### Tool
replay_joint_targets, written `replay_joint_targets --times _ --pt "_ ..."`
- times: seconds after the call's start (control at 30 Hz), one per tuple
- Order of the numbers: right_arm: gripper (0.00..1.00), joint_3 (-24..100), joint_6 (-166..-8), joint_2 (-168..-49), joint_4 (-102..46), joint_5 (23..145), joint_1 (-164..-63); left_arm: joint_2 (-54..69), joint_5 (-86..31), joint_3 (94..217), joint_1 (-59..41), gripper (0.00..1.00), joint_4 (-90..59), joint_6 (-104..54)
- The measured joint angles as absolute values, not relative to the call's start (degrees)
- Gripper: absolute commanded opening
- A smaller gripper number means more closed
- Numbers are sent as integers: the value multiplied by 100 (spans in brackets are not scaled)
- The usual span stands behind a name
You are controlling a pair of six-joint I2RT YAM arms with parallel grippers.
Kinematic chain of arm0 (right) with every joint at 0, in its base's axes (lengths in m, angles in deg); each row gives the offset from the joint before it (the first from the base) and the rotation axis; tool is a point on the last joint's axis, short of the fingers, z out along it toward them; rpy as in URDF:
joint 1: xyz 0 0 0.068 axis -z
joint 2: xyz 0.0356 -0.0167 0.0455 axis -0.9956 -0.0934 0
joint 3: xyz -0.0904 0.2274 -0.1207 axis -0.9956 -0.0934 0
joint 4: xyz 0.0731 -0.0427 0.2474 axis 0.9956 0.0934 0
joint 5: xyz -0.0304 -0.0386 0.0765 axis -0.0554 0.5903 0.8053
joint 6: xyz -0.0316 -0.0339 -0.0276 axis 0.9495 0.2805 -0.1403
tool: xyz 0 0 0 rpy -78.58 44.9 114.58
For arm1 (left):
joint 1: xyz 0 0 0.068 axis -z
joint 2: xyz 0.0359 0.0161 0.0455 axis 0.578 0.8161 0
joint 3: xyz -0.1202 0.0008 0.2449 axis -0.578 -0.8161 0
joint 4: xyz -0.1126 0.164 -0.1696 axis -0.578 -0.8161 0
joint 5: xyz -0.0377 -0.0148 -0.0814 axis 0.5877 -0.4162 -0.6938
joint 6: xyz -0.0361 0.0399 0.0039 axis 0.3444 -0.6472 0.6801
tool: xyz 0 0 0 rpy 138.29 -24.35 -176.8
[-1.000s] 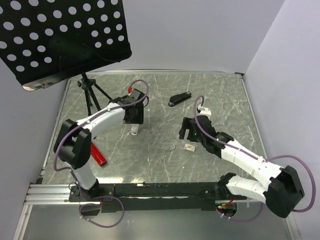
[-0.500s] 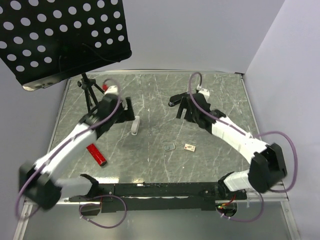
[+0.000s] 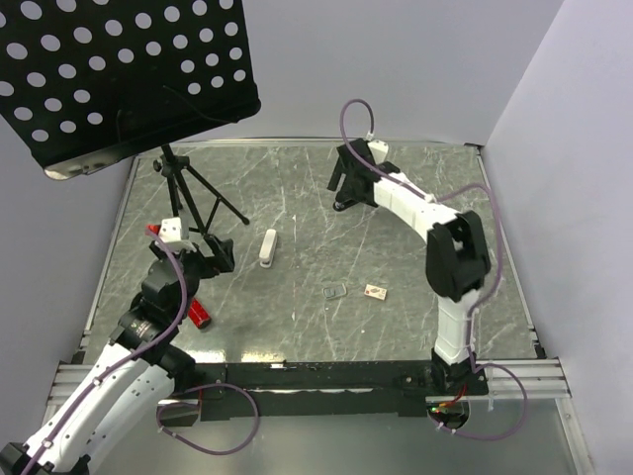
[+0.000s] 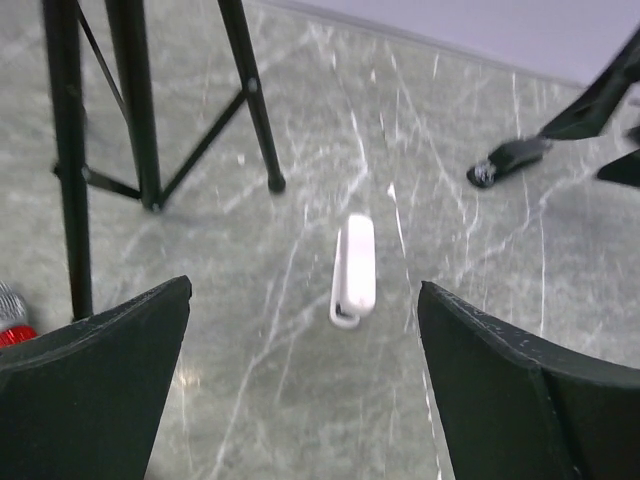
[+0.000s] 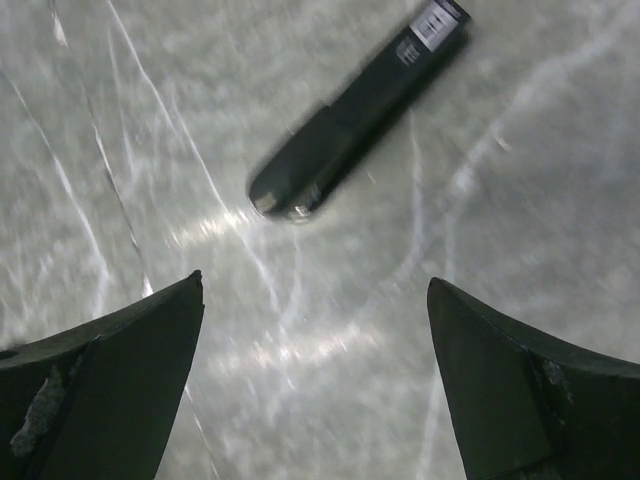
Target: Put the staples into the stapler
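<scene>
A white stapler (image 3: 268, 247) lies flat left of the table's middle; in the left wrist view this white stapler (image 4: 355, 268) is well ahead of my open, empty left gripper (image 4: 305, 288). From above, the left gripper (image 3: 222, 255) hangs to its left. A black stapler (image 5: 355, 115) lies just beyond my open, empty right gripper (image 5: 315, 283). In the top view the right gripper (image 3: 344, 183) covers most of the black stapler (image 3: 342, 206). The staples, a tiny pale box (image 3: 375, 292) and a see-through rectangle (image 3: 335, 291), lie apart near the middle.
A black tripod (image 3: 188, 193) carrying a perforated black stand (image 3: 119, 69) occupies the far left; its legs (image 4: 140, 110) show left of the white stapler. A red stapler (image 3: 201, 314) lies partly under my left arm. Grey walls close the table's far and right sides.
The left arm pulled back from the white stapler toward the near left. The right arm swung from the middle to the far side over the black stapler. Both grippers opened wider.
</scene>
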State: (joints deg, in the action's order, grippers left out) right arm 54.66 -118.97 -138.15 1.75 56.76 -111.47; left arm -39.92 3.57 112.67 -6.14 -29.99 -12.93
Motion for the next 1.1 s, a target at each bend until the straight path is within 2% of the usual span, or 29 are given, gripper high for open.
replay_joint_targets --times 0.27,0.5,0.53,0.6,0.7,0.73,0.8,0.83,0.9,1.0,1.1 --pt "97 7038 -12262 -15310 593 5521 -11038 -3957 513 11267 -614 99 -2590 -1430" --pt "81 7197 -12463 -15754 901 5486 -10837 -3946 482 11267 -614 98 -2509 -1459" --pt "74 7158 -12461 -15759 908 5490 -10799 -3946 467 11267 -614 98 -2501 -1470" --pt "69 7034 -12429 -15737 886 5486 -10743 -3946 451 11267 -614 98 -2468 -1478" --pt "53 6443 -12339 -15533 663 5501 -10708 -3948 421 11267 -614 98 -2418 -1485" --pt "41 6091 -12278 -15365 599 5506 -10697 -3948 408 11267 -614 98 -2420 -1492" --pt "28 5694 -12184 -15153 497 5530 -10686 -3946 384 11267 -614 98 -2420 -1505" --pt "17 5510 -12094 -15029 440 5525 -10686 -3946 362 11267 -614 98 -2420 -1511" --pt "6 5071 -11989 -14631 287 5554 -10688 -3946 325 11267 -614 98 -2420 -1524" --pt "0 4409 -11646 -14036 129 5678 -10695 -3935 307 11267 -614 98 -2418 -1531" --pt "0 3729 -11226 -13455 -91 5794 -10764 -3926 283 11267 -614 98 -2418 -1572"
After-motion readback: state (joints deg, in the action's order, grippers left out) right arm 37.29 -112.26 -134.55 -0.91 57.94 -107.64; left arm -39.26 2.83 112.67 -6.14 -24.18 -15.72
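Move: The black stapler lies ahead of the right hand, its middle about 4 cm forward, 3 cm to the right and 11 cm below the open fingers, its rounded end nearer. The white stapler is some 10 cm back and 20 cm left of that hand; the small staple box is roughly 22 cm back and 4 cm right, both also on the table. From the left hand the black stapler is about 24 cm ahead, 33 cm right and 20 cm down. Forward about 5 cm and down, the right hand reaches over the black stapler, then sinks on to some 10 cm below its start, drifting right and drawing back as the wide-open fingers close. They pinch the stapler by its rounded end, and the hand pulls it back towards the robot, rising a little and tipping slightly further down. ##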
